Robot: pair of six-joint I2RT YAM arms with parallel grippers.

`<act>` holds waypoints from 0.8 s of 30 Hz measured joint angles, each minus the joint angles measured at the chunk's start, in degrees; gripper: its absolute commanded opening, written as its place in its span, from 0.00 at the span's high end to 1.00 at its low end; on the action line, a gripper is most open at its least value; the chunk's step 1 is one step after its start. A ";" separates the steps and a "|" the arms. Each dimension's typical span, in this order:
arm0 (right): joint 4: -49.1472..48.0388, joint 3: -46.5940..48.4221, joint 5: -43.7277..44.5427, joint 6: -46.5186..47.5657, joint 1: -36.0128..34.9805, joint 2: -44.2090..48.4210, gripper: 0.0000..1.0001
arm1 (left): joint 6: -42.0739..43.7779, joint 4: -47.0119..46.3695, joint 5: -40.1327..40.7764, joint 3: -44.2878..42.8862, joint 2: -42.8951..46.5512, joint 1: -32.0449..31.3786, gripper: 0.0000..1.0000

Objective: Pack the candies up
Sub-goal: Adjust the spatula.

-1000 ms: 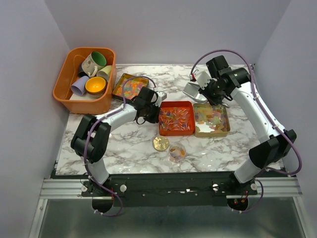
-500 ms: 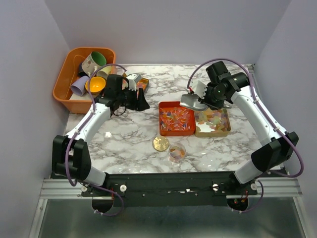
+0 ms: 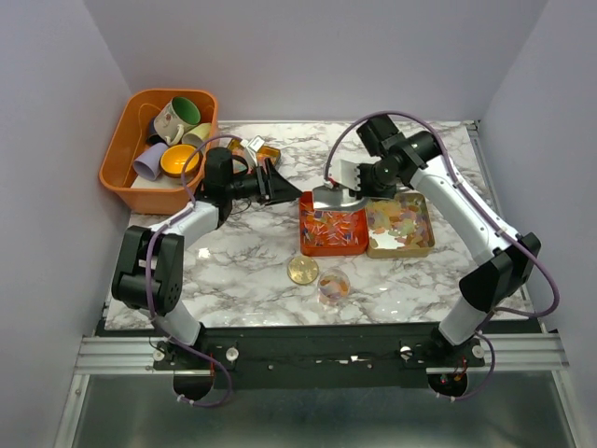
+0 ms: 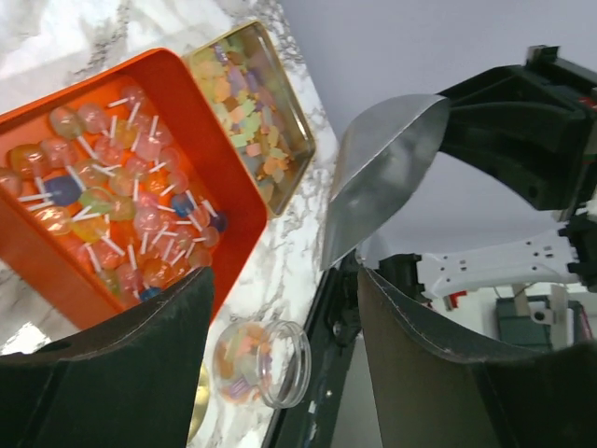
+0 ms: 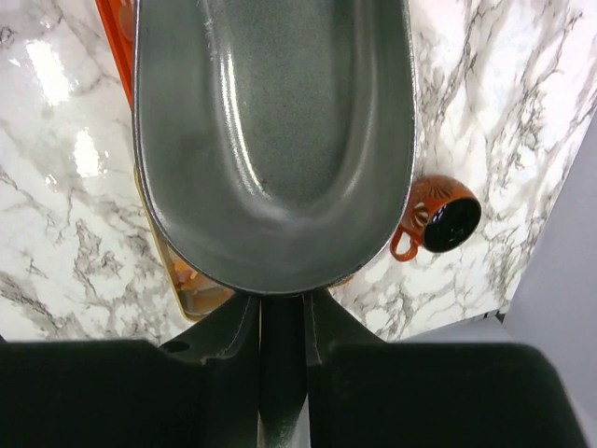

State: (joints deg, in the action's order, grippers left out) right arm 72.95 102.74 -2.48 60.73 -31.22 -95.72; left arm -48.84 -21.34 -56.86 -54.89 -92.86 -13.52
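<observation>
Candies fill the red tray and the gold tray; a few lie in the clear jar. My right gripper is shut on the handle of a metal scoop, whose empty bowl hovers over the red tray's back edge. My left gripper is open and empty, left of the red tray and pointing at it. In the left wrist view its fingers frame the red tray, gold tray, scoop and jar.
An orange bin of mugs stands at the back left. A third tray peeks out behind the left arm. A gold disc lies beside the jar. A small orange mug lies on the marble near the scoop.
My left gripper has opened, risen beside the red tray, and now faces it. My right arm has carried the scoop left, from behind the gold tray to the red tray.
</observation>
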 measured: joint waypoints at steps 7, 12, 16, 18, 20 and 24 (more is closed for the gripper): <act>0.35 3.67 -0.96 -2.80 -1.84 -3.89 0.99 | -5.97 -6.49 -2.58 -1.25 -2.47 -1.53 0.33; 0.48 7.06 -2.19 -5.20 -2.21 -5.88 0.99 | -6.54 -6.97 -3.41 -3.45 -4.94 -2.86 0.44; 0.59 8.79 -3.74 -6.51 -2.36 -6.43 0.99 | -7.26 -7.17 -3.74 -4.31 -7.17 -3.41 0.93; 0.72 9.14 -4.46 -7.10 -2.54 -6.54 0.95 | -8.11 -7.89 -4.63 -4.70 -8.09 -3.45 1.00; 1.07 9.03 -4.81 -7.15 -2.56 -6.69 0.82 | -9.18 -9.25 -6.64 -5.11 -8.92 -3.67 1.00; -2.93 3.39 -5.25 -6.95 -2.21 -4.33 0.71 | -10.99 -11.04 -8.24 -5.42 -10.21 -3.58 1.00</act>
State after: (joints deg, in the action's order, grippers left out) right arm 70.02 106.13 -7.73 53.78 -33.43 -100.05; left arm -59.83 -32.38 -65.10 -60.31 -103.07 -17.10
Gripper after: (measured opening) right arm 0.253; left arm 0.015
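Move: Over the red lollipop tray, the spatula's scoop hangs with its middle about 10 cm right of the empty left hand, roughly level fore-and-aft and a touch higher. The right hand already holds the spatula; the open left fingers lie some 19 cm to its left, nearly level. The red tray's middle is about 10 cm right, 2 cm back and 16 cm below the left hand; the gold candy tray is some 18 cm farther right. Bringing the two hands together, the right keeps its grip on the spatula and carries the scoop about 4.5 cm left, tilting slightly. The left hand goes some 3.5 cm right towards the scoop's free end, turns about 10 degrees clockwise, and shuts its wide-open fingers to pinch the scoop's metal edge. ##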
